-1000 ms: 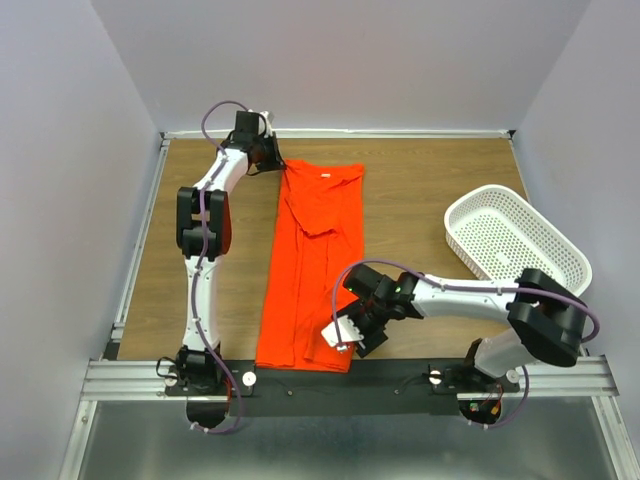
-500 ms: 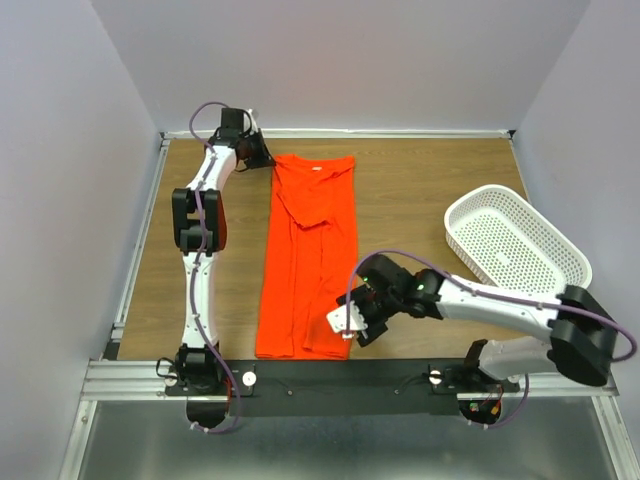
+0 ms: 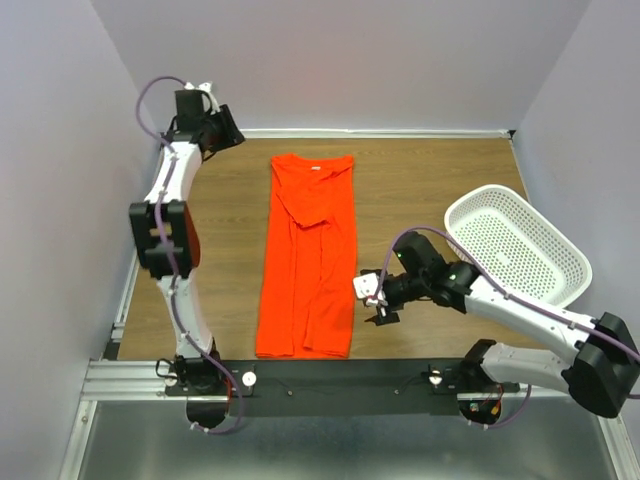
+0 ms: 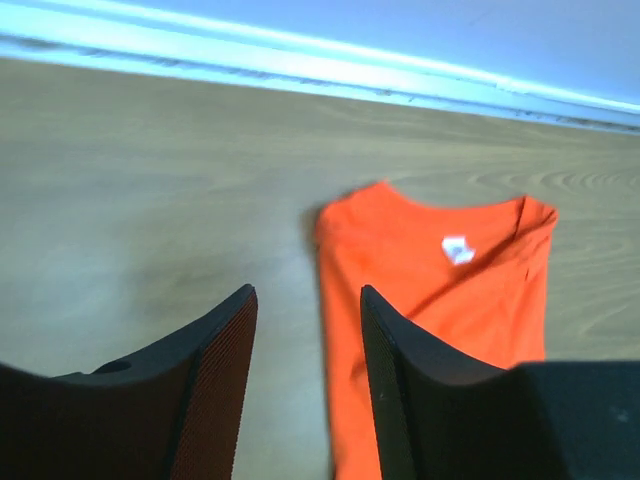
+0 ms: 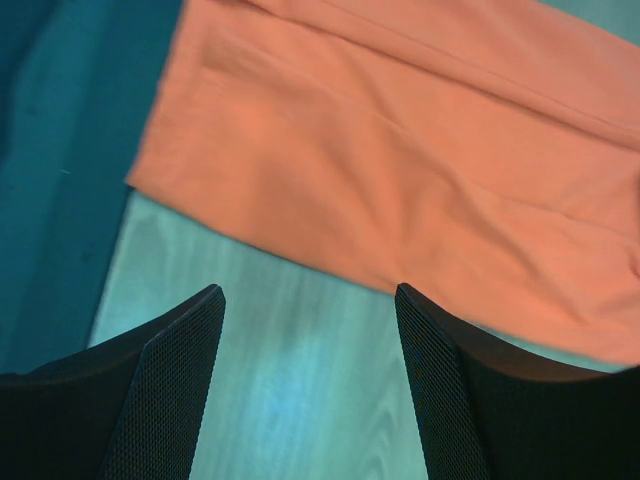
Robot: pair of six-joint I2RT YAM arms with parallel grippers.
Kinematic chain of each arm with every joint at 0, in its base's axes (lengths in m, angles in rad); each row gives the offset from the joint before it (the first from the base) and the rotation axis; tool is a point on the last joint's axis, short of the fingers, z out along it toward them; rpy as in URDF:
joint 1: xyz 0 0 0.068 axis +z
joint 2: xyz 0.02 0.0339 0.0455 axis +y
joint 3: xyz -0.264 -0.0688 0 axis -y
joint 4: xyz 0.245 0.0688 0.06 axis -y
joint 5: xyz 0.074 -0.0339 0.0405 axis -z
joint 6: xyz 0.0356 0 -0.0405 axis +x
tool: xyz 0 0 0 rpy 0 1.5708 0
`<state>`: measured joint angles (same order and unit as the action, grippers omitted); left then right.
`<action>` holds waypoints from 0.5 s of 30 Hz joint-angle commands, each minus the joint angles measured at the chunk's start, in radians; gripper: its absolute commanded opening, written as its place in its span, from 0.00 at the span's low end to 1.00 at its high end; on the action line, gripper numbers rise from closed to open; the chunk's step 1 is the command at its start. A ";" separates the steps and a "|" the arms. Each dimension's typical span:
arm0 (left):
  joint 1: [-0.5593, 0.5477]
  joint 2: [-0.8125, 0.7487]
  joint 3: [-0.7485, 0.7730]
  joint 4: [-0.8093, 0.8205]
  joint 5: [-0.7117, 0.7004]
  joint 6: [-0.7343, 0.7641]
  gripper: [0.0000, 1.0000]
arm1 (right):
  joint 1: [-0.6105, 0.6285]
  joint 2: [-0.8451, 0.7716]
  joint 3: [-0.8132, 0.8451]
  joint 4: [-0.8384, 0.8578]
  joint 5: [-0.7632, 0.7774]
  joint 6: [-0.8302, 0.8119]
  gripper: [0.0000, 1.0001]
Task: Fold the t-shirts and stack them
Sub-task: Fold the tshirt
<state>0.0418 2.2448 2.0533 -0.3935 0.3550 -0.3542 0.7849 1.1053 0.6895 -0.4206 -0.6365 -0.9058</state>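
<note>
A bright orange t-shirt (image 3: 308,255) lies flat on the wooden table, folded lengthwise into a narrow strip, collar and white label at the far end. My left gripper (image 3: 222,128) is open and empty, raised at the far left corner, clear of the collar; its view shows the collar end (image 4: 440,290) below. My right gripper (image 3: 372,300) is open and empty, just right of the shirt's lower right edge; its view shows the hem (image 5: 400,170) beyond the jaws.
A white perforated plastic basket (image 3: 515,245) stands at the right side of the table. Walls close the table at the back and both sides. A metal rail (image 3: 340,375) runs along the near edge.
Both grippers have let go of the shirt. The left has pulled back and up to the far left corner. The right has drawn away to the right of the hem.
</note>
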 commanded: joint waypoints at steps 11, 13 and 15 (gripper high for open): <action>0.012 -1.428 -1.117 0.454 -0.110 0.149 0.98 | 0.356 0.231 -0.016 -0.023 0.017 -0.048 0.73; 0.012 -1.500 -1.166 0.327 -0.068 0.129 0.97 | 0.384 0.286 0.007 -0.004 0.060 -0.048 0.72; 0.012 -1.544 -1.203 0.274 -0.045 0.115 0.96 | 0.392 0.320 0.027 0.005 0.098 -0.051 0.70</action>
<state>0.0525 0.6956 0.9688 0.1131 0.2268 -0.2134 1.1534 1.3750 0.6788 -0.4374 -0.6346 -0.9440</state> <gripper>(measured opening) 0.969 0.721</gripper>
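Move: From the right gripper, the near right hem corner of the folded t-shirt is about 12 cm back, 4 cm left and 11 cm below; the near left hem corner is some 20 cm farther left, level with it. The left gripper has the t-shirt's left shoulder corner about 8 cm to its right, 1 cm ahead and 14 cm down, while the near left hem corner lies roughly 56 cm back, 5 cm right and 17 cm lower. Sweep the empty left gripper away from the shoulder corner, about 33 cm back and nearly as far up, tilting its fingers up and opening them from half to almost full. Meanwhile bring the open right gripper back about 11 cm and down towards the near right hem corner, turning it counter-clockwise with its gap kept. ##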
